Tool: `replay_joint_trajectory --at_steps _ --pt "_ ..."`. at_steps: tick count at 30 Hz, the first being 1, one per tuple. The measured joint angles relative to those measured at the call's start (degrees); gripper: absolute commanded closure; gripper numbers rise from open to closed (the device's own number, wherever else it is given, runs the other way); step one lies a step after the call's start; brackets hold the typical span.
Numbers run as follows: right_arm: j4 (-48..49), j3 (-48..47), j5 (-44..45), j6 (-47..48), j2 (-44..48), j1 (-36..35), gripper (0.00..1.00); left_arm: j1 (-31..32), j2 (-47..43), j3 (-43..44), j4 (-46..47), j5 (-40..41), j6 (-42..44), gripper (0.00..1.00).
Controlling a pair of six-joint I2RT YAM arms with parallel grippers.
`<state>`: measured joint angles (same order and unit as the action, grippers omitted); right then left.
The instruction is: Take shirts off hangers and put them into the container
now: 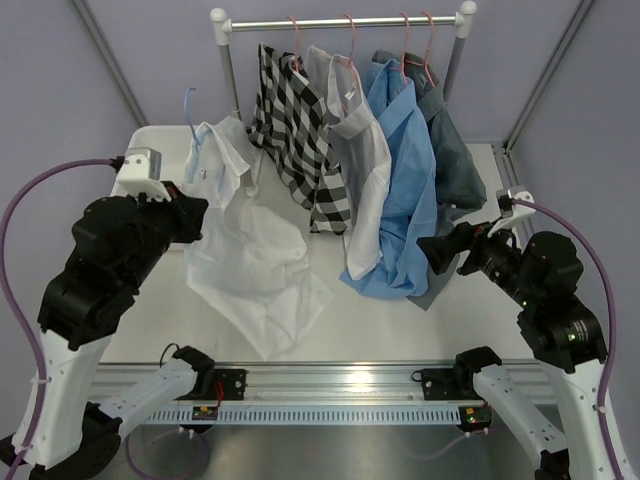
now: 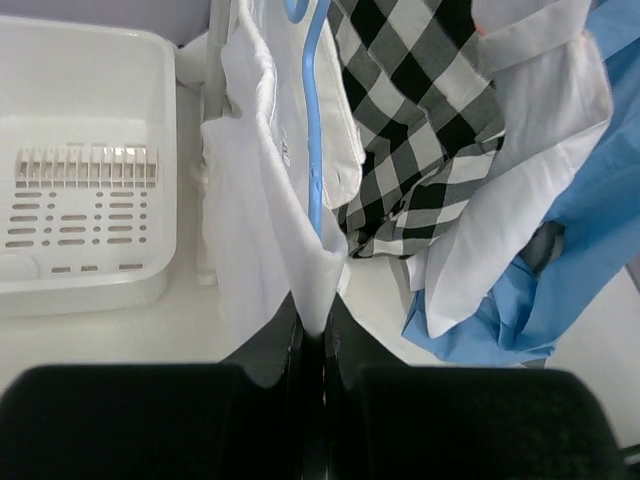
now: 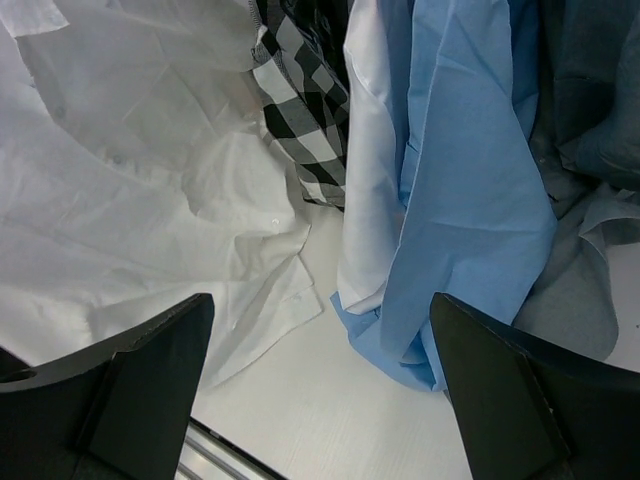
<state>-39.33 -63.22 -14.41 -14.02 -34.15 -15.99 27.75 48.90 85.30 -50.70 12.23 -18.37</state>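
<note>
A plain white shirt (image 1: 250, 260) hangs from a light blue hanger (image 1: 192, 110) held off the rail, and its lower half lies spread on the table. My left gripper (image 1: 198, 212) is shut on a fold of this white shirt (image 2: 255, 200), just below the blue hanger (image 2: 315, 150). The white container (image 2: 90, 90) stands to the left, mostly hidden by my left arm in the top view. On pink hangers (image 1: 350, 45) hang the check shirt (image 1: 295, 140), pale grey-white shirt (image 1: 362, 170), light blue shirt (image 1: 405, 190) and dark grey shirt (image 1: 455, 160). My right gripper (image 3: 320, 390) is open above the table, near the blue shirt's hem (image 3: 460, 200).
The metal rail (image 1: 340, 22) on white posts crosses the back of the table. Shirt tails drape onto the table's middle. A bare strip of table (image 3: 330, 420) lies between the white shirt and the blue one.
</note>
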Motion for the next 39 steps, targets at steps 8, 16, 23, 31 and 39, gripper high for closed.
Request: replay_joint_trajectory --at_steps 8,16,23,31,39 --pt "0.44 -3.78 -1.9 -0.02 -6.27 0.0 0.01 0.0 -0.76 14.23 -1.86 -7.91 2.08 1.0" --pt "0.52 -7.43 -1.29 0.35 -9.29 0.0 0.01 0.0 -3.52 16.35 -1.07 -24.04 3.06 1.0" --pt "1.62 -9.35 -2.21 1.2 -12.57 0.0 0.0 0.0 -5.35 12.83 -0.87 -29.4 3.61 1.0" --pt "5.33 -9.64 -2.97 2.32 -17.09 -1.88 0.01 0.0 -2.86 -5.38 8.46 -35.56 3.74 1.0" --pt "11.34 -9.07 3.52 2.34 -26.88 -17.68 0.0 0.02 0.81 -24.06 15.93 -39.1 1.31 1.0"
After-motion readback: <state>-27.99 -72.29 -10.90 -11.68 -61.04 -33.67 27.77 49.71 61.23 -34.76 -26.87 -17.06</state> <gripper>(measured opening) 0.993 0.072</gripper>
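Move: The left hand already pinches the white shirt and its blue hanger; the right gripper, open, is about 38 cm to its right, 3 cm back and a bit lower. The container lies some 24 cm ahead, 14 cm left, far below; the checked shirt hangs 18 cm ahead, 15 cm right. From the right hand, the white shirt's collar is roughly 38 cm left and 13 cm ahead; the blue shirt hangs 14 cm ahead, 6 cm left. Back and up by about 11 cm each, the left hand first hauls the pinched white shirt and hanger, then swings down and right with some forward return, ending well below its start and turned nearly 40 degrees clockwise, towards the right gripper. The right hand, staying wide open, eases forward, then sweeps left towards the shirt's collar without reaching it. ##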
